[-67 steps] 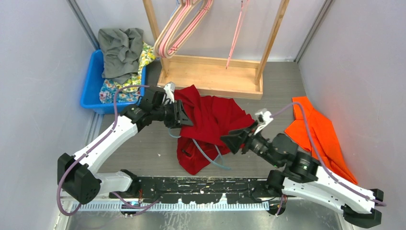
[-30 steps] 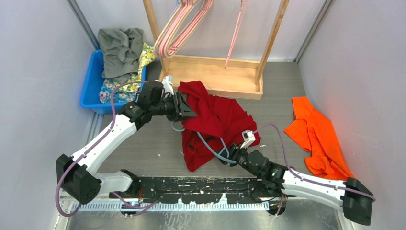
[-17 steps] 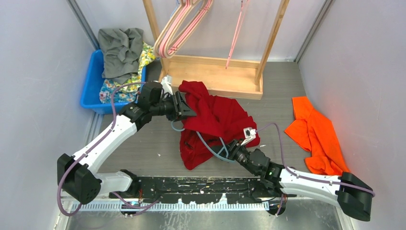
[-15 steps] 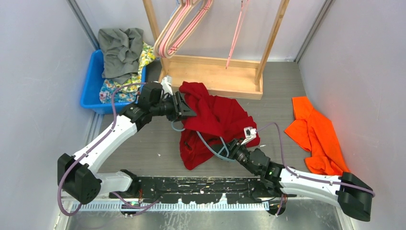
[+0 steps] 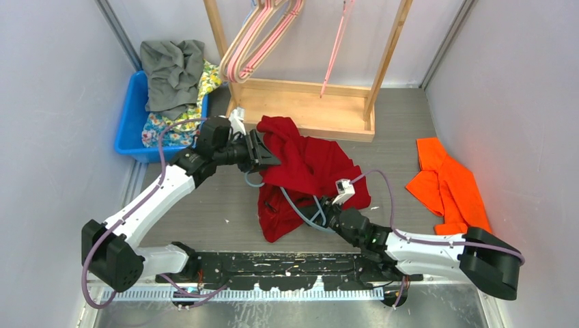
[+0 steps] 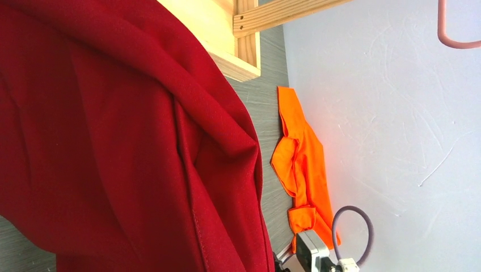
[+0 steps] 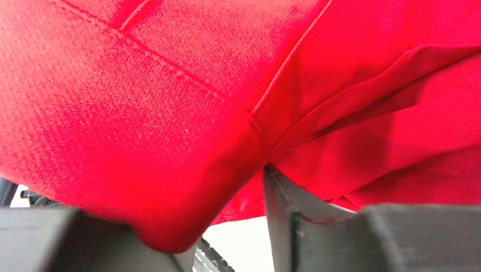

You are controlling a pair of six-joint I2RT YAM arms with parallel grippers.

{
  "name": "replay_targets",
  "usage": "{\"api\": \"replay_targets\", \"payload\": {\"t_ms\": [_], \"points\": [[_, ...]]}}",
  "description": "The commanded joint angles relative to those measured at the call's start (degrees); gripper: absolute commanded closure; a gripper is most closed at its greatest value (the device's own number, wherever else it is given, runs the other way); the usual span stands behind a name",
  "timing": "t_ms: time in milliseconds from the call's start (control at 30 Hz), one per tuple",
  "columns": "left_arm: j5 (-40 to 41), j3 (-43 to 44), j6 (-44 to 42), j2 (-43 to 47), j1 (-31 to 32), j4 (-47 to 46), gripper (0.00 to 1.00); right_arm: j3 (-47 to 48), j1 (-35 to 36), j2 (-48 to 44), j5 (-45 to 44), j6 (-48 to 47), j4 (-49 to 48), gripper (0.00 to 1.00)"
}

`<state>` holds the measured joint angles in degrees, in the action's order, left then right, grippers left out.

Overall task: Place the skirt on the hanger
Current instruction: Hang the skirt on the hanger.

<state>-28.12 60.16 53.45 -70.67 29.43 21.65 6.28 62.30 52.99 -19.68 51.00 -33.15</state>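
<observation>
The red skirt [image 5: 307,167] lies bunched on the grey table in front of the wooden rack. My left gripper [image 5: 266,156] is shut on its upper left edge and holds that edge raised; in the left wrist view the skirt [image 6: 113,141] fills the left part of the frame and hides the fingers. A blue-grey wire hanger [image 5: 295,207] lies over the skirt's lower part, partly under the raised upper part. My right gripper [image 5: 326,216] sits low at the skirt's front edge beside the hanger. In the right wrist view the skirt [image 7: 227,68] drapes over the open gripper [image 7: 227,226], with a gap beside the right finger [image 7: 289,221].
A wooden rack [image 5: 304,109] with pink hangers [image 5: 263,37] stands at the back. A blue bin [image 5: 130,123] of grey and floral clothes is at the back left. An orange garment [image 5: 454,191] lies by the right wall, and the orange garment [image 6: 300,164] also shows in the left wrist view.
My right arm has dropped low and slid left, reaching the skirt's front edge by the hanger. The left gripper has lifted the skirt's edge slightly towards the rack and now holds still.
</observation>
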Motion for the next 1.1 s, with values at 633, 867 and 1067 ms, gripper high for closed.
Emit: {"api": "replay_targets", "payload": {"t_ms": [633,867,1067], "points": [[7.45,19.05,-16.09,2.92,-0.47,16.52,1.0,23.16,0.33,-24.86,6.12,-9.47,57.76,0.99],[12.99,20.93,-17.12,3.74,-0.42,16.09,1.0,27.37,0.32,-26.95,9.94,-10.83,63.16,0.98],[13.31,14.42,-17.36,5.14,-0.33,17.39,1.0,27.09,0.36,-23.55,10.17,-11.99,63.94,0.98]]}}
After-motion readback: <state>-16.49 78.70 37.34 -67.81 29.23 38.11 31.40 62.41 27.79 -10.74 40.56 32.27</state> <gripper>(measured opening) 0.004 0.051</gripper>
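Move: The skirt's waistband edge already hangs between the right hand's open fingers, barely 1 cm ahead of them. The blue hanger's shoulder is about 4 cm to that hand's left and 2 cm farther out. From the left hand, still gripping the bunched skirt, that edge is roughly 16 cm to the right, 8 cm back and 14 cm lower. The hanger hook lies some 6 cm to the left hand's left, 4 cm back and slightly below. Shut the right gripper on the skirt's waistband edge, raise it about 8 cm, then keep that pinch and draw it back and to the right, sinking slightly at the end as the wrist rolls. Meanwhile bring the left gripper up some 9 cm and a little left, tipping its fingers upward; partway up its grip on the bunch ends and the fingers close fully, empty. ##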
